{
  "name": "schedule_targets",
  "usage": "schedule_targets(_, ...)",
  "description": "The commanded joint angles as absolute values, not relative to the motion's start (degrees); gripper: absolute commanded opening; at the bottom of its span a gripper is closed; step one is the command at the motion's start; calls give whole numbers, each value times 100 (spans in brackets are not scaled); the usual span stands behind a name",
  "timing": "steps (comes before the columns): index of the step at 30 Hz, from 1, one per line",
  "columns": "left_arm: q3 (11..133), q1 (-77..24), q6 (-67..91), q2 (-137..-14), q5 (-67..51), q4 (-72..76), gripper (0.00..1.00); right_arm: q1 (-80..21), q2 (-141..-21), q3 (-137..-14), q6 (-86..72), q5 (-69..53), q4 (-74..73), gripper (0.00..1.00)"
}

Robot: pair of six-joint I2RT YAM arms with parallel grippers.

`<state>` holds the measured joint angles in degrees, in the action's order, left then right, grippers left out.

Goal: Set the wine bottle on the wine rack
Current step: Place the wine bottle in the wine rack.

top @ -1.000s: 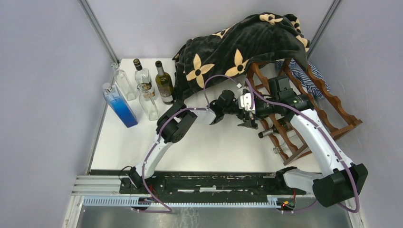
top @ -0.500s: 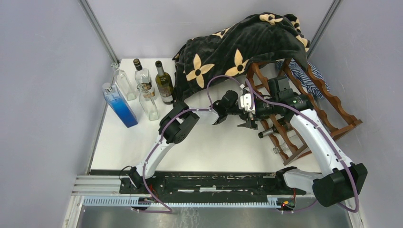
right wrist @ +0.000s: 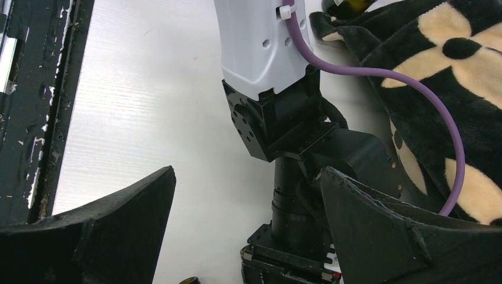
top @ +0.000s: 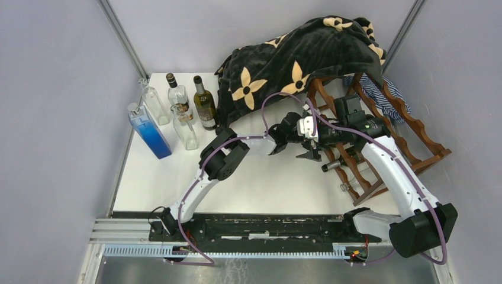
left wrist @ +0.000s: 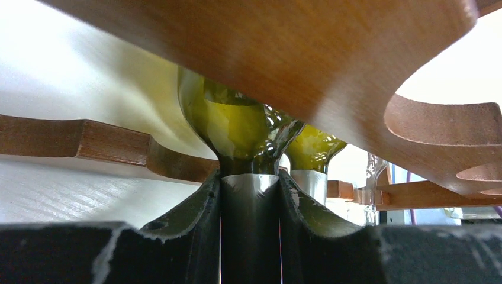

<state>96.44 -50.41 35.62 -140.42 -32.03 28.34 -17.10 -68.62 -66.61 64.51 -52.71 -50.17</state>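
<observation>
In the left wrist view, my left gripper (left wrist: 250,189) is shut on the neck of a green wine bottle (left wrist: 237,127), around its silver capsule. The bottle's body lies under a scalloped rail of the reddish-brown wine rack (left wrist: 296,53), between the tiers. From above, the left gripper (top: 299,139) sits at the rack's (top: 408,127) left end, and the held bottle is hidden beneath the arms. My right gripper (top: 309,155) hangs open just above the left arm's wrist (right wrist: 278,124), its jaws wide apart and holding nothing.
A second green bottle (left wrist: 311,151) and a clear one (left wrist: 373,177) lie in the rack beside the held bottle. A black flowered blanket (top: 296,53) and striped cloth (top: 373,89) drape the rack's back. A blue bottle (top: 149,131), clear bottles and another wine bottle (top: 205,103) stand at the back left.
The left arm has pushed a little to the right, toward the rack, still gripping the bottle's neck. The right arm has stayed put.
</observation>
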Motion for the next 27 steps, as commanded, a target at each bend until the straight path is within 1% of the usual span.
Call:
schedule_targets(1,10176,-5096,3151,-13972,-3004,3245,10,-1688,-6812,-6628,6459,-5432,-4850,98)
schedule_targets(3,10239,-5121,3094,-13983,-2974,3107,14,-1681,-6809,-6625,6457,-5432,-4851,98)
schedule_targets(4,10247,-5131,3086,-13983,-2954,3084,17,-1677,-6805,-6626,6459,-5432,-4849,98)
schedule_targets(11,10183,-5207,2952,-13909,-2538,2876,43,-1662,-6770,-6610,6453,-5432,-4855,98)
schedule_targets(14,10095,-5221,2872,-13826,-2315,2821,52,-1662,-6759,-6601,6456,-5432,-4856,98)
schedule_targets(16,10021,-5229,2821,-13764,-2176,2821,61,-1657,-6751,-6596,6444,-5432,-4849,98)
schedule_targets(18,9944,-5236,2773,-13698,-2060,2824,67,-1655,-6754,-6600,6446,-5440,-4850,98)
schedule_targets(22,9769,-5247,2751,-13591,-1889,2923,68,-1655,-6741,-6592,6441,-5449,-4847,98)
schedule_targets(27,9351,-5246,2710,-13311,-1503,3158,68,-1636,-6706,-6591,6443,-5449,-4859,98)
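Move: Just under 10 cm to the left hand's right, 2 cm ahead and slightly lower, is the slot in the wine rack for the wine bottle that it already grips by the neck. The middle of the stored wine bottle lies some 13 cm to the hand's right and 5 cm back; the clear bottle lies about 16 cm right and 13 cm back, both slightly lower. From the right hand the slot is roughly 15 cm to the right, 1 cm ahead and 18 cm below. Easing the wine bottle about 1 cm farther to the right into its rack slot, the left hand keeps its pinch on the neck, then opens its fingers to roughly two-thirds and lets go. As they open it shifts some 2.5 cm forward, swinging the fingertips forward about 10 degrees counter-clockwise with a slight roll, the fingers still straddling the neck. ##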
